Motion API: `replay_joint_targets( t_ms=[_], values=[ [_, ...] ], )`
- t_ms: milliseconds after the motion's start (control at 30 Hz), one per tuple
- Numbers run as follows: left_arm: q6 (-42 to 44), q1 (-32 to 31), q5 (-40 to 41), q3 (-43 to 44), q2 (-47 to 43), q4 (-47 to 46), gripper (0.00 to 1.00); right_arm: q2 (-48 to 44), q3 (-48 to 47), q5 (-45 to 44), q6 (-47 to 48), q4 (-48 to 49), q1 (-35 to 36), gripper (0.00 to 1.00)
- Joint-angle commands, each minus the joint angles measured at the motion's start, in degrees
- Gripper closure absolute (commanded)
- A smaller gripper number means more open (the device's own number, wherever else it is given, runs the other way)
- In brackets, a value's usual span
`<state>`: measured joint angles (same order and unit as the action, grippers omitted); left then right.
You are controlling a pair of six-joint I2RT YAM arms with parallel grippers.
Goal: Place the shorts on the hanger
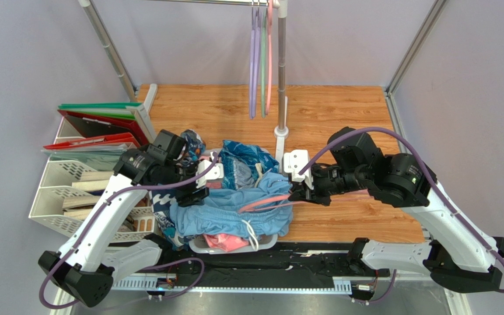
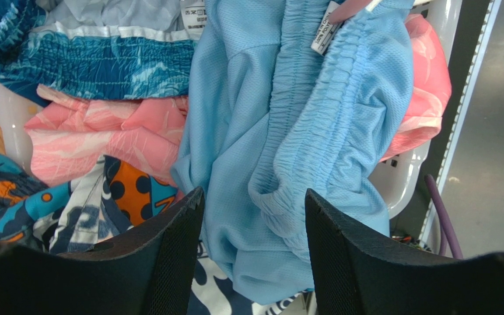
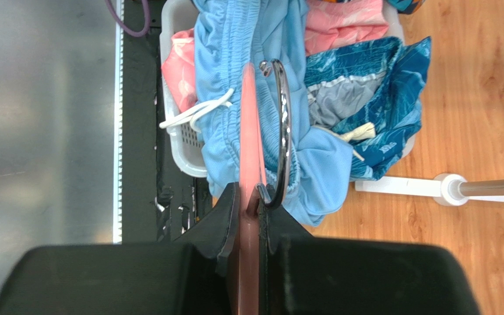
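Observation:
The light blue shorts (image 1: 231, 213) lie heaped on the laundry pile, gathered waistband (image 2: 320, 125) up and white drawstring (image 3: 195, 113) trailing over the basket rim. My left gripper (image 1: 199, 190) hovers open just over them, its jaws (image 2: 254, 197) standing apart on either side of a fold, holding nothing. My right gripper (image 1: 297, 195) is shut on the salmon-pink hanger (image 1: 264, 202) near its metal hook (image 3: 284, 125). The hanger (image 3: 251, 125) reaches out across the shorts (image 3: 225, 59); whether it runs inside the fabric I cannot tell.
A white basket (image 1: 264, 243) holds a pink garment (image 1: 225, 243) and a teal patterned garment (image 1: 248, 157). A rack pole (image 1: 281, 72) with purple hangers (image 1: 253, 59) stands behind. File trays (image 1: 64, 190) and folders (image 1: 97, 125) sit at the left.

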<state>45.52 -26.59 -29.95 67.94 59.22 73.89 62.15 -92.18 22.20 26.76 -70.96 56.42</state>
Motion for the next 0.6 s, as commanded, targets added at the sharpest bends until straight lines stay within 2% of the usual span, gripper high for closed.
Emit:
replay_joint_targets(
  t_ms=[0,233,300,467,567],
  values=[
    [7.12,0.05,-2.65,-1.67,0.81,-0.15,0.37,-0.54,-0.19,3.72,-0.31,-1.9,-0.09,1.0],
    [11.96,-0.92,-6.16,-3.52,0.2,5.65,0.41,-0.63,0.86,7.68,0.22,-5.59,-0.09,1.0],
    [13.36,-1.1,-7.83,-4.13,-1.56,6.79,0.45,-0.71,1.13,7.86,0.22,-5.59,0.0,1.0],
    [16.09,-3.9,-7.05,-6.5,-7.19,7.15,0.63,-0.72,1.3,8.74,0.57,-5.77,-0.09,1.0],
    [16.09,-6.62,-6.87,-6.33,-6.14,9.95,0.67,-0.72,1.39,8.48,0.48,-4.98,-0.09,1.0]
  ],
)
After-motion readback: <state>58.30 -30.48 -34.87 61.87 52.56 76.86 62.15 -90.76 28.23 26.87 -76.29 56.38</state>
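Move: The near-left end of the light blue shorts' waistband lies about 4 cm below the open left fingers, 2 cm back and 2 cm to the right; the pink garment is roughly 8 cm ahead and 6 cm right of this hand. The right hand holds the pink hanger by its neck; the shorts' waist opening lies some 16 cm to its left, 5 cm back and 12 cm below, with the white drawstring about 5 cm farther back. Left fingers dip, closing partway on the waistband, dragging it about 4 cm back; right hand draws hanger back too. ##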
